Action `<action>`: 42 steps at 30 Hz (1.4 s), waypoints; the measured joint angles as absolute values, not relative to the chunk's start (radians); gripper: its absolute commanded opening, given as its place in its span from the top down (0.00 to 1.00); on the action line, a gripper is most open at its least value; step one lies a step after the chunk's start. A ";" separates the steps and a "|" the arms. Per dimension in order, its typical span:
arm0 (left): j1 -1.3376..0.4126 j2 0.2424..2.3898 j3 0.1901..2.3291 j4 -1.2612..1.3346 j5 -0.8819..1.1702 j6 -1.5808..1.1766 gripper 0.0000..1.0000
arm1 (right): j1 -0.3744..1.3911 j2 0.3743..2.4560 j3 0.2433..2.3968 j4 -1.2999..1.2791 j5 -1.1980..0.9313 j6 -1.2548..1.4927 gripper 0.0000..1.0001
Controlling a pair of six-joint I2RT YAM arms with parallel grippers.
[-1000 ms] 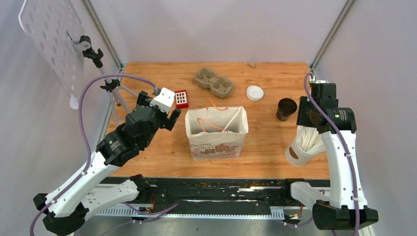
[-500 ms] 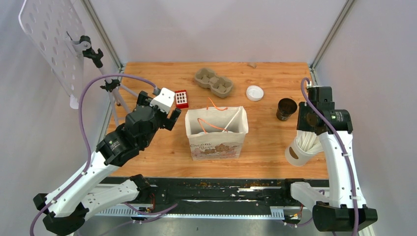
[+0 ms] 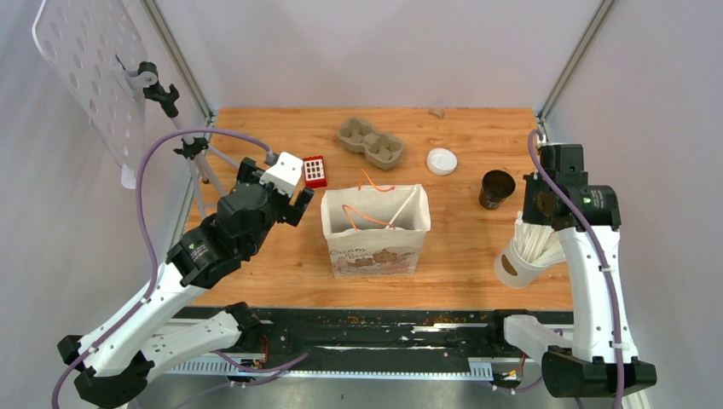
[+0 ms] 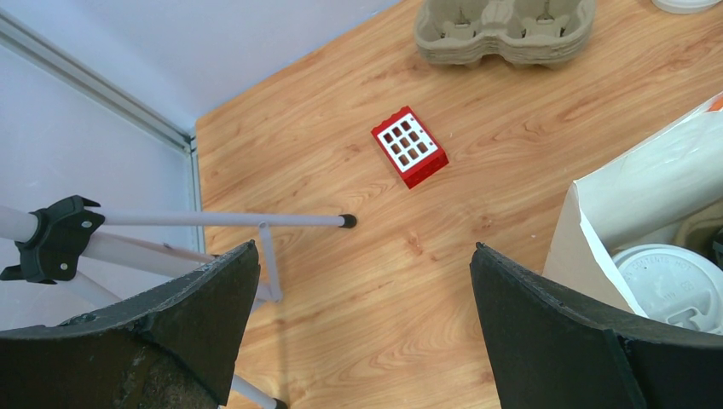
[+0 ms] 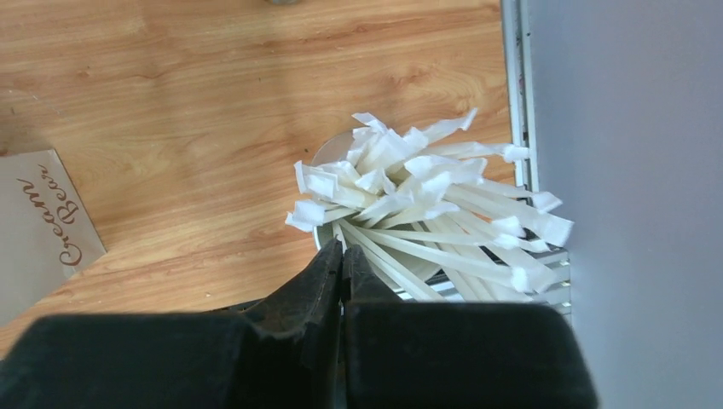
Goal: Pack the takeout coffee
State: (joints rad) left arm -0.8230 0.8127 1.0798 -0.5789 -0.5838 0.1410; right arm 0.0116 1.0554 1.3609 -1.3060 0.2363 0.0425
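A dark brown takeout coffee cup (image 3: 496, 188) stands with no lid on the table at the right. A white round lid (image 3: 442, 160) lies apart from it, to its left. Another cup with a white lid (image 4: 673, 285) sits inside the white paper bag (image 3: 375, 230). My left gripper (image 4: 365, 249) hangs wide open over bare wood just left of the bag, holding nothing. My right gripper (image 5: 343, 247) is shut, its tips above the white holder of sticks (image 5: 426, 204). I see nothing between its jaws.
A grey-brown pulp cup tray (image 3: 369, 141) lies at the back centre. A small red block (image 3: 315, 171) sits left of the bag. A tripod leg (image 4: 222, 220) runs close to my left fingers. The stick holder (image 3: 529, 251) stands near the right front edge.
My right gripper has closed from partly open to shut and swayed slightly left and back over the stick holder. The left arm has not moved.
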 measured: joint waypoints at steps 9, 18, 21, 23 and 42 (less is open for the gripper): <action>-0.823 0.813 1.080 -0.579 -0.580 0.141 0.00 | 0.012 1.127 1.784 -1.501 0.288 0.035 0.98; -0.823 0.813 1.082 -0.579 -0.573 0.141 0.00 | 0.012 1.232 2.249 -1.555 0.292 0.078 0.98; -0.823 0.813 1.084 -0.579 -0.572 0.141 0.00 | 0.012 1.224 2.306 -1.534 0.265 0.113 0.97; -0.823 0.813 1.086 -0.578 -0.573 0.141 0.00 | 0.012 1.197 2.300 -1.503 0.232 0.144 0.97; -0.823 0.827 1.106 -0.574 -0.554 0.138 0.00 | 0.012 0.941 1.720 -1.122 -0.408 0.579 0.97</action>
State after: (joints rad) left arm -0.8230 0.8272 1.1065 -0.5739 -0.5545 0.1383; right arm 0.0116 0.9413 1.7195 -1.1217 -0.4084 0.5785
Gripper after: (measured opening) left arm 1.000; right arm 0.031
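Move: A straw is already pinched in the right hand, still standing in the straw cup, whose middle is about 4 cm right, 2 cm back and 18 cm below. The paper bag it goes to lies some 32 cm left and 3 cm ahead, its middle 12 cm below; the black cup stands straight ahead, roughly 18 cm out and 18 cm down. From the idle left hand the bag is about 17 cm right, 1 cm ahead and 20 cm below. The straw is drawn up out of the straw cup by the right hand, some 23 cm nearly straight up with the fingers kept shut on it. Then the hand swings left about 13 cm towards the bag, sinking some 5 cm, while the wrist tilts up and rolls, so that the fingers turn from steeply down to point leftward. ##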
